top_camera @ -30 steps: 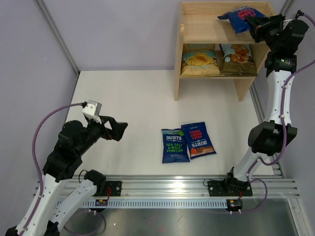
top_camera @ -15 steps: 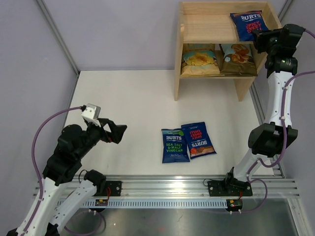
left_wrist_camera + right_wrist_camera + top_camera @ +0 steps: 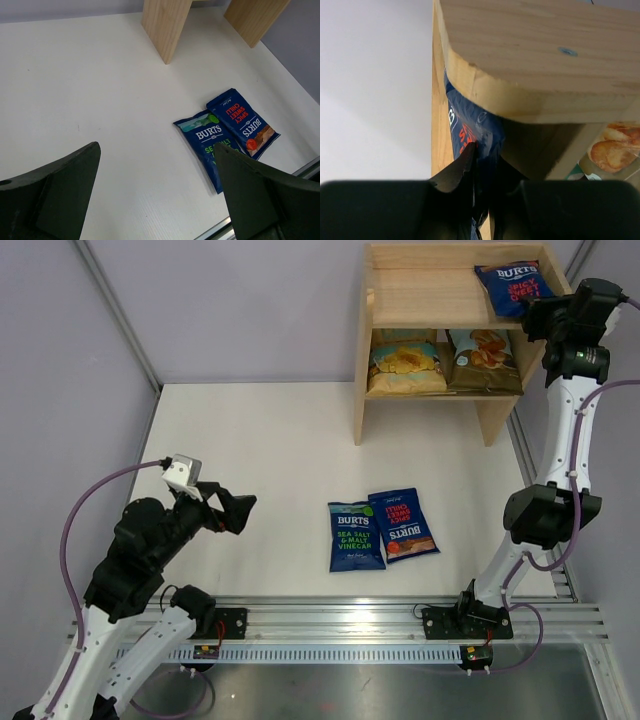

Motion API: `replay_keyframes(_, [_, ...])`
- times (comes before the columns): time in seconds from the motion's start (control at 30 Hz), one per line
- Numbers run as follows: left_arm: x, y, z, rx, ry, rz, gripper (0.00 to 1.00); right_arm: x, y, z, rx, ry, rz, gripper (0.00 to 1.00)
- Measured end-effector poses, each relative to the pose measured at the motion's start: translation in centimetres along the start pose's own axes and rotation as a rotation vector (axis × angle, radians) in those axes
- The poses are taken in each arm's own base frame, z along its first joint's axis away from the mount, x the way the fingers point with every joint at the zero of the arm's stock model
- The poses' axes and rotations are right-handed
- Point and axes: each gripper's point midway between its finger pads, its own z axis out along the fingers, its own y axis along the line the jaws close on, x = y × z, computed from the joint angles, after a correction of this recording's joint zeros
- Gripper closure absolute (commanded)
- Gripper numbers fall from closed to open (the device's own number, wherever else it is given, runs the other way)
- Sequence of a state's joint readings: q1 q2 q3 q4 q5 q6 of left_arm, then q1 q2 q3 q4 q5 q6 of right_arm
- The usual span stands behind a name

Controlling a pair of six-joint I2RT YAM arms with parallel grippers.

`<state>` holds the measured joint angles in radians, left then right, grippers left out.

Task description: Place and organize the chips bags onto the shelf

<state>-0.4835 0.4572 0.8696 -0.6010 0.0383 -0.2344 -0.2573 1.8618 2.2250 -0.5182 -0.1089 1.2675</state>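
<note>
A dark blue red-label chips bag (image 3: 513,287) lies on the right of the shelf's (image 3: 420,285) top tier. My right gripper (image 3: 535,315) is at its near edge; in the right wrist view the gripper (image 3: 482,150) is shut on the bag's (image 3: 467,122) edge beside the wooden side panel (image 3: 530,60). Two tan bags (image 3: 405,362) (image 3: 480,358) stand on the lower tier. A green-label blue bag (image 3: 354,536) and a red-label blue bag (image 3: 402,524) lie flat on the table. My left gripper (image 3: 238,512) hovers open to their left, holding nothing (image 3: 156,150).
The shelf's two wooden legs (image 3: 165,25) rest on the white table (image 3: 260,440) beyond the two flat bags (image 3: 205,135) (image 3: 242,120). A metal rail (image 3: 350,620) runs along the near edge. Grey walls and a frame post (image 3: 120,315) bound the left side.
My right gripper carried the blue bag from a raised tilt down flat onto the top tier's right end and drew back slightly. The left arm stayed almost still.
</note>
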Motion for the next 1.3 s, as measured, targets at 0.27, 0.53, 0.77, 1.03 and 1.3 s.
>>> replay_keyframes(0.27, [0.3,0.1,0.1,-0.003,0.006,0.000,0.01,-0.3,-0.3,1.3,0.034,-0.005,0.007,0.77])
replay_keyframes(0.53, [0.3,0.2,0.1,-0.010,0.004,-0.001,0.01,0.1,-0.3,1.5,0.041,-0.017,0.015,0.60])
replay_keyframes(0.77, [0.3,0.3,0.1,-0.012,0.003,-0.001,0.01,-0.1,0.2,1.0,0.042,-0.065,-0.002,0.50])
replay_keyframes(1.03, [0.3,0.3,0.1,-0.012,0.003,-0.001,0.01,-0.7,0.1,-0.3,0.071,-0.094,-0.052,0.42])
replay_keyframes(1.3, [0.3,0.3,0.2,-0.014,0.009,-0.003,0.01,-1.4,0.1,-2.4,0.066,-0.112,-0.068,0.24])
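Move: The right hand still grips the near right corner of the Spicy Sweet Chilli bag on the top shelf; the bag's middle lies about 5 cm ahead, 3 cm left and level with the hand. The shelf's right side panel is roughly 4 cm right and 5 cm ahead. On the shelf below, some 20 cm down and 3 cm ahead, sit the brown-and-white bag, 5 cm left, and the golden bag, 21 cm left. From the left hand, the chilli bag is around 40 cm ahead, 53 cm right and 15 cm higher. The right hand nudges about 1.5 cm forward, opens to let go of the chilli bag, backs off roughly 4 cm. ##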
